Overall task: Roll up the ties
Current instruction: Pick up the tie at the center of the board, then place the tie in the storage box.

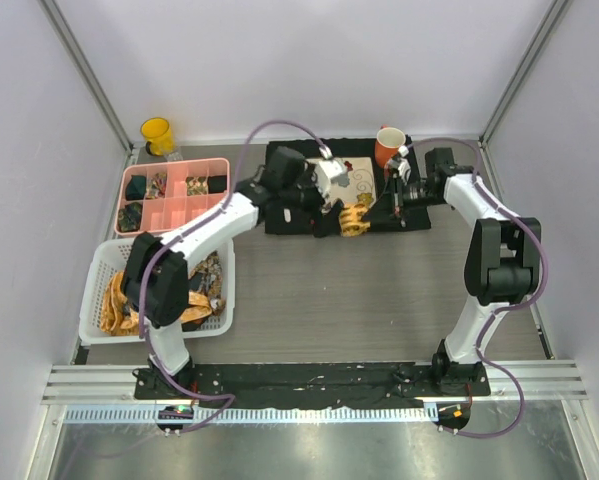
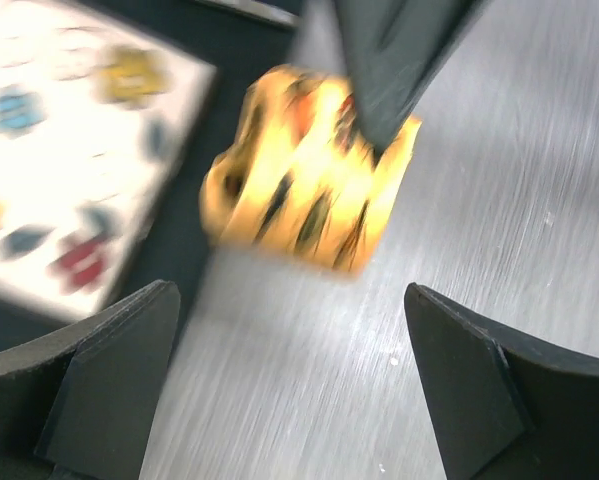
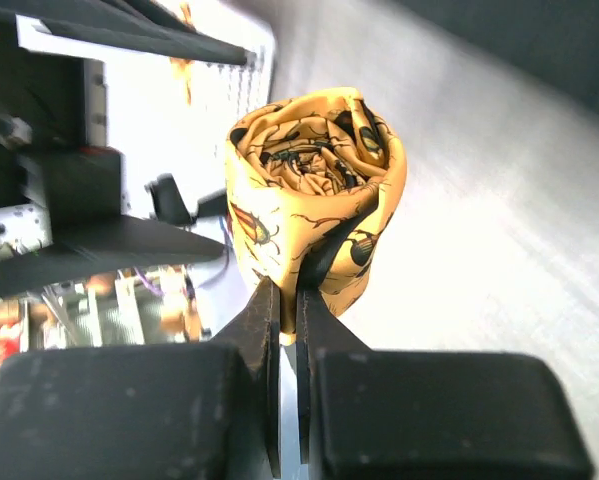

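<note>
A mustard-yellow tie with dark beetle prints is rolled into a tight coil (image 3: 314, 180). My right gripper (image 3: 287, 290) is shut on the coil's lower fabric edge and holds it well above the table. In the top view the rolled tie (image 1: 354, 220) appears at the front edge of the black mat (image 1: 289, 160), with my right gripper (image 1: 379, 212) on its right and my left gripper (image 1: 329, 215) on its left. The left wrist view shows the roll (image 2: 309, 190) blurred ahead of my open left gripper (image 2: 289, 300), apart from it. More ties (image 1: 119, 305) lie in the white basket (image 1: 104, 260).
A pink compartment tray (image 1: 174, 195) stands at the back left with a yellow cup (image 1: 157, 133) behind it. An orange mug (image 1: 389, 147) and a white patterned board (image 1: 357, 180) rest on the black mat. The basket stands by the left arm.
</note>
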You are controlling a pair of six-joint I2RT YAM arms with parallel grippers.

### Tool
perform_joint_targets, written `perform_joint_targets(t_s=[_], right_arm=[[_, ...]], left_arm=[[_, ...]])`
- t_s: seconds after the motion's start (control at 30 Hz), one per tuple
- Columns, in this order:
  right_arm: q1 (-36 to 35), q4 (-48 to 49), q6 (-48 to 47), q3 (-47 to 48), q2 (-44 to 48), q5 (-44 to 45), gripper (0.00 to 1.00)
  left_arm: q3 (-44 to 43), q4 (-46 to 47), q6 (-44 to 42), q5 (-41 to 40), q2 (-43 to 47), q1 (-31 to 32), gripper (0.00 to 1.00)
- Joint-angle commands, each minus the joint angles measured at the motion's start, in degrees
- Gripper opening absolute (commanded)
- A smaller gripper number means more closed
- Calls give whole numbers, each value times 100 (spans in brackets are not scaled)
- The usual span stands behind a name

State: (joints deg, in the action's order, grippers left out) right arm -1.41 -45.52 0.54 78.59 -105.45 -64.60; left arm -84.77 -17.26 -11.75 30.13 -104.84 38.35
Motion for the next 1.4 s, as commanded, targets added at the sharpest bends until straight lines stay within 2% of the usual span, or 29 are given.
perform_joint_targets(t_s=[0.0, 0.03, 0.13, 0.17, 0.27, 0.3, 0.33, 0.4, 0.43, 0.47, 0.73, 1.2, 1.37], right_arm=[[62, 1130, 1174, 421, 103, -334, 1], [62, 1429, 1429, 368, 130, -334, 1], [62, 3210, 3079, -16, 323, -343, 1], [62, 4530, 4189, -167, 367, -343, 1], [-34, 6924, 5770, -476, 324, -369, 1], [-87, 7264, 6478, -476, 236, -387, 1], [-235, 7642, 6773, -537, 218, -378, 1], [-386, 8985, 7902, -651, 174, -273, 1], [-552, 9730, 8275, -695, 87, -255, 1], [-640, 9955, 8479, -687, 42, -238, 1], [-1274, 10080, 8446, -547, -151, -185, 1], [-1564, 10282, 8507, -370, -310, -229, 1], [-1608, 10282, 8507, -388, -292, -167, 1]], left_arm=[[-855, -1524, 1129, 116, 472, -529, 100], [-918, -1596, 1374, 159, 516, -643, 100], [-822, -1352, 2289, 265, 814, -1170, 100], [-813, -1281, 2369, 352, 894, -1415, 100], [-988, -1324, 2676, 1045, 939, -1917, 100], [-1050, -1263, 3165, 1570, 913, -2049, 100], [-1050, -1176, 3414, 1784, 886, -2181, 100], [-893, -825, 3985, 2257, 868, -2472, 100], [-788, -632, 4509, 2408, 895, -2603, 100], [-708, -360, 4689, 2540, 904, -2630, 100], [-75, 810, 5708, 3201, 1062, -2675, 100], [391, 2410, 6983, 3342, 904, -2561, 100], [435, 2490, 7002, 3333, 860, -2455, 99]])
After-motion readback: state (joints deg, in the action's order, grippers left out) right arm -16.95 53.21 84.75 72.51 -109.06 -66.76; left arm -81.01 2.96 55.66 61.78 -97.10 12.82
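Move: The tie roll hangs in the right gripper's shut fingertips, about 4 cm to the left of that hand, well above the table. The empty, wide-open left gripper has it roughly 6 cm to its right, at about its height. From the left hand, the floral plate lies some 8 cm ahead, 3 cm right and 13 cm below; the orange mug stands about 14 cm ahead, 15 cm right and 9 cm lower. Lift both grippers together, carrying the tie roll up and left about 13 cm each way in the right one's unchanged pinch; swing out forward first, then ease partly back, tipping those fingers up some 30 degrees to point level left. Sweep the wide-open left gripper left and up alongside, rolling its wrist until its fingers face right, nearly level, close to the roll; don't close yet. ##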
